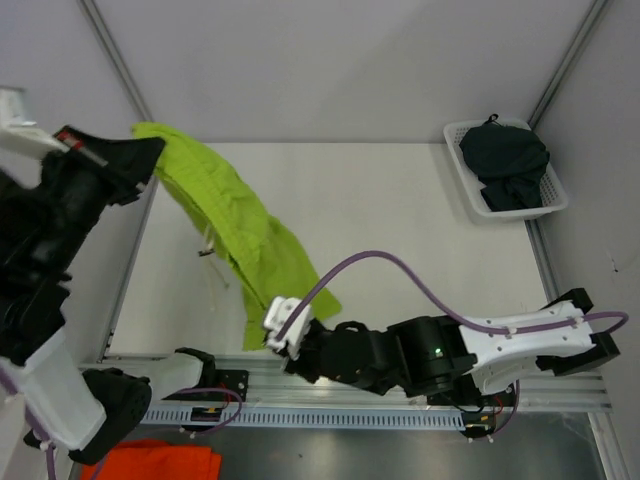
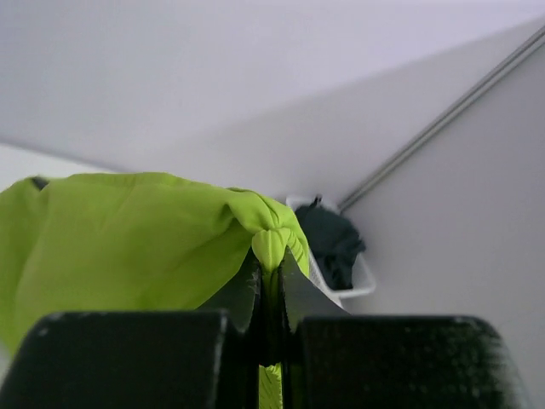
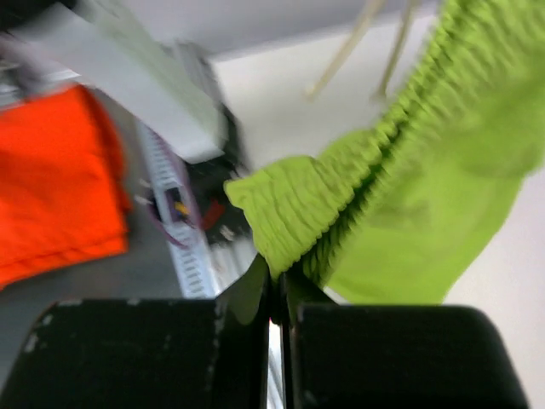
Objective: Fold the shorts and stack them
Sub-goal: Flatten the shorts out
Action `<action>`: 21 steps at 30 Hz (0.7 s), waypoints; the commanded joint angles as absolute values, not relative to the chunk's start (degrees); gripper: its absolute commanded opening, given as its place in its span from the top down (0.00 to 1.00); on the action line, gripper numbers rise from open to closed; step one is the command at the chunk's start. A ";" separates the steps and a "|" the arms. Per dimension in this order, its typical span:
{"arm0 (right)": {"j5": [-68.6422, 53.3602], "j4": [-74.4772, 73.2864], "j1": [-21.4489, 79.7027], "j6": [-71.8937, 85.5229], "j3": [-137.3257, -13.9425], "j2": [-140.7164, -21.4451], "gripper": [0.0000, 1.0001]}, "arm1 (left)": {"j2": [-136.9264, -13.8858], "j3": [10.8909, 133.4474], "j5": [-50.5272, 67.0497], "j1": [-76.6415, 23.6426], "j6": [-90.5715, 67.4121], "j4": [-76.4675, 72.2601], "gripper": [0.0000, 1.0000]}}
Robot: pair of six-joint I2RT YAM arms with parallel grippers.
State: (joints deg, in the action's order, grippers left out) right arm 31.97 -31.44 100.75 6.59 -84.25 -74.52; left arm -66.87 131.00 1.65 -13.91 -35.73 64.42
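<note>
The lime green shorts (image 1: 235, 225) hang stretched in the air between my two grippers, from the far left down to the table's near edge. My left gripper (image 1: 148, 140) is raised at the far left, shut on one end of the green shorts (image 2: 136, 247). Low near the front rail, my right gripper (image 1: 272, 325) is shut on the ribbed waistband of the green shorts (image 3: 341, 196). Their drawstrings (image 1: 210, 248) dangle below. The dark shorts (image 1: 508, 160) lie bunched in a white basket (image 1: 465, 190) at the far right, also seen as the dark shorts (image 2: 334, 243) in the left wrist view.
An orange cloth (image 1: 155, 462) lies off the table at the near left, the same orange cloth (image 3: 51, 183) in the right wrist view. The aluminium rail (image 1: 380, 412) runs along the near edge. Frame posts stand at the back corners.
</note>
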 commanded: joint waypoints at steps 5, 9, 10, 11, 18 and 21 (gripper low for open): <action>17.05 -38.24 107.23 -5.71 -108.71 -86.75 1.00 | -51.70 124.92 -10.19 -12.57 -36.29 48.28 1.00; 13.73 -33.58 99.72 -3.45 -103.31 -80.70 1.00 | -49.56 118.56 -12.74 -12.57 -35.51 41.23 1.00; 8.23 -30.88 96.71 -1.95 -100.66 -76.77 1.00 | -51.66 118.56 -12.74 -12.57 -35.07 40.79 1.00; 5.13 -29.11 93.37 -0.54 -97.68 -74.64 1.00 | -52.98 118.22 -12.66 -12.57 -34.81 40.35 1.00; -6.75 -22.86 68.76 8.78 -74.47 -62.77 1.00 | -61.95 99.24 -4.84 -12.57 -38.31 21.74 1.00; -10.80 -20.93 55.41 12.30 -64.54 -58.98 1.00 | -68.10 90.54 -1.06 -12.66 -41.47 11.04 1.00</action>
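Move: Bare table middle, where the shorts are being taken, lies about 11 cm ahead of the left hand, 21 cm to its right and 56 cm below. From the right hand it is some 29 cm ahead, 6 cm to the right and 34 cm down. The shorts' hanging body is about 5 cm ahead of the left hand, 3 cm to its right and 25 cm below; from the right hand, roughly 20 cm ahead, 9 cm left and 3 cm lower. Swinging the lifted shorts, both hands keep their pinch on the waistband ends and first draw back and up, the left about 11 cm with its fingers tipping upward, the right about 8 cm and leftward. Both then reverse into a fast forward sweep of some 20 cm over the table, sinking towards its end, the left wrist tipping down again, the right hand also cutting rightward and turning clockwise. ##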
